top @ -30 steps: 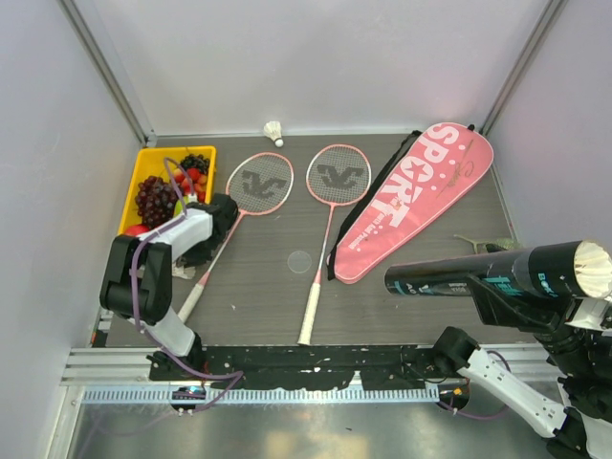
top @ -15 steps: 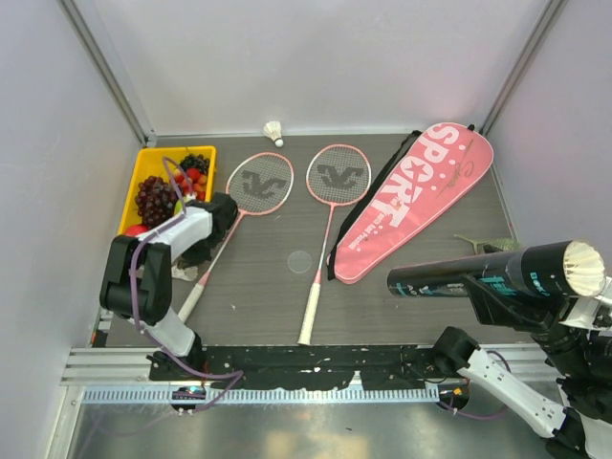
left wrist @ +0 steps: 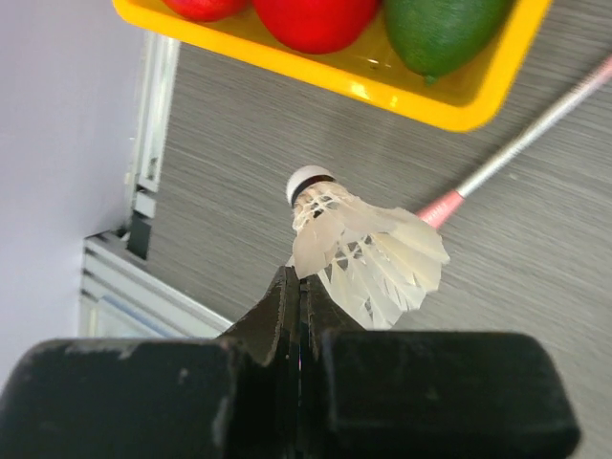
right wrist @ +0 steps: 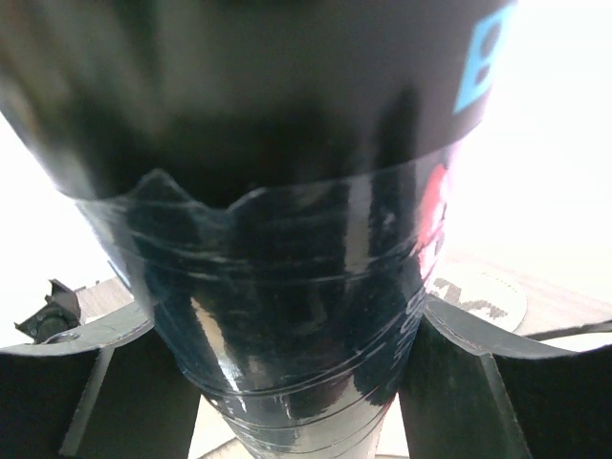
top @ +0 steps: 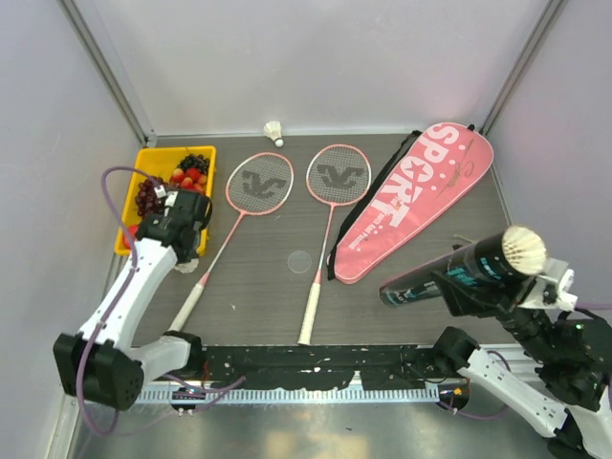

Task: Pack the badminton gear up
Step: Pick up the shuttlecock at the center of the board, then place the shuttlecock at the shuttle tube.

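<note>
My left gripper (top: 186,251) hangs beside the yellow tray, shut on a feather of a white shuttlecock (left wrist: 363,253), held well above the table; in the left wrist view the left gripper (left wrist: 302,287) has its jaws pressed together. My right gripper (right wrist: 287,325) is shut on the long dark tube (top: 449,279), held tilted over the right front of the table, white feathers showing at its raised end (top: 521,251). Two pink rackets (top: 258,184) (top: 337,175) lie on the table. To their right lies the pink SPORT bag (top: 421,196). A second shuttlecock (top: 274,129) stands at the back wall.
The yellow tray (top: 132,196) of fruit sits at the back left, its rim (left wrist: 459,105) just beyond the held shuttlecock. A clear round disc (top: 300,260) lies between the racket handles. Walls close in the left, back and right.
The left gripper has shut on the shuttlecock and the left arm has stretched out, lifting it. The right arm has tilted the tube, its feathered end raised and swung leftward.
</note>
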Controlling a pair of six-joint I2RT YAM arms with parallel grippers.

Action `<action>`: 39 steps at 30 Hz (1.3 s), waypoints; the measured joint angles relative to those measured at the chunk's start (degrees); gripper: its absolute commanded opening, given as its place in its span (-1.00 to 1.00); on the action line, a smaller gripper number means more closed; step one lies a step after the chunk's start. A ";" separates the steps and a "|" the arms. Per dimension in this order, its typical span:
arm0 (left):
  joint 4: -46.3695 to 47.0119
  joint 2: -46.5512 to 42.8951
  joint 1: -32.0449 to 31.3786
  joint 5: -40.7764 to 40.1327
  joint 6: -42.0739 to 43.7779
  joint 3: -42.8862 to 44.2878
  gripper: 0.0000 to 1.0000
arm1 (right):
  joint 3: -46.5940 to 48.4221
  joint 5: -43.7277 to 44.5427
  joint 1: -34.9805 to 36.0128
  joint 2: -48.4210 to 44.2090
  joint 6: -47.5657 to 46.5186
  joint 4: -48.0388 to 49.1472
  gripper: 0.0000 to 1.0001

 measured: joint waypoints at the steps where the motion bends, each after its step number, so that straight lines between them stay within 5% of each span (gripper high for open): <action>1: -0.35 -1.70 0.00 1.22 0.07 0.02 -1.00 | -0.50 -0.07 0.00 0.57 0.11 -0.07 -0.89; 12: 0.55 -20.04 0.00 32.89 -3.19 7.13 -1.00 | -6.12 -9.35 0.04 13.70 -3.96 0.98 -0.89; 25: 24.26 -27.74 -0.20 70.31 -29.29 9.29 -1.00 | -9.03 -11.19 0.04 29.03 -12.46 2.51 -0.90; 39: 34.25 -22.05 -13.70 74.95 -39.17 10.38 -1.00 | -3.43 -9.25 5.60 43.30 -14.69 5.49 -0.90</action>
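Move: The left hand already holds the shuttlecock clear of the table; it goes to the feathered mouth of the shuttlecock tube, about 60 cm to its right, 17 cm back and 37 cm higher. Some 12 cm below this hand lie the left racket, 10 cm ahead and 11 cm right, and the clear cap, 5 cm ahead and 29 cm right. From the right hand, already gripping the tube, the shuttlecock is about 58 cm left, 14 cm ahead and 27 cm lower. The left arm keeps its pinch on the shuttlecock's skirt and sweeps it up and to the right, about 27 cm each way and some 9 cm back, while the wrist swings by roughly 100 degrees so the downward fingers come level, pointing right with the cork leading towards the tube mouth. The right arm keeps its grip and brings the tube to meet it, down and left by about 16 cm each and half as far forward, tipping its wrist some 45 degrees so the mouth leans towards the left hand, the last stretch being mostly leftward. ##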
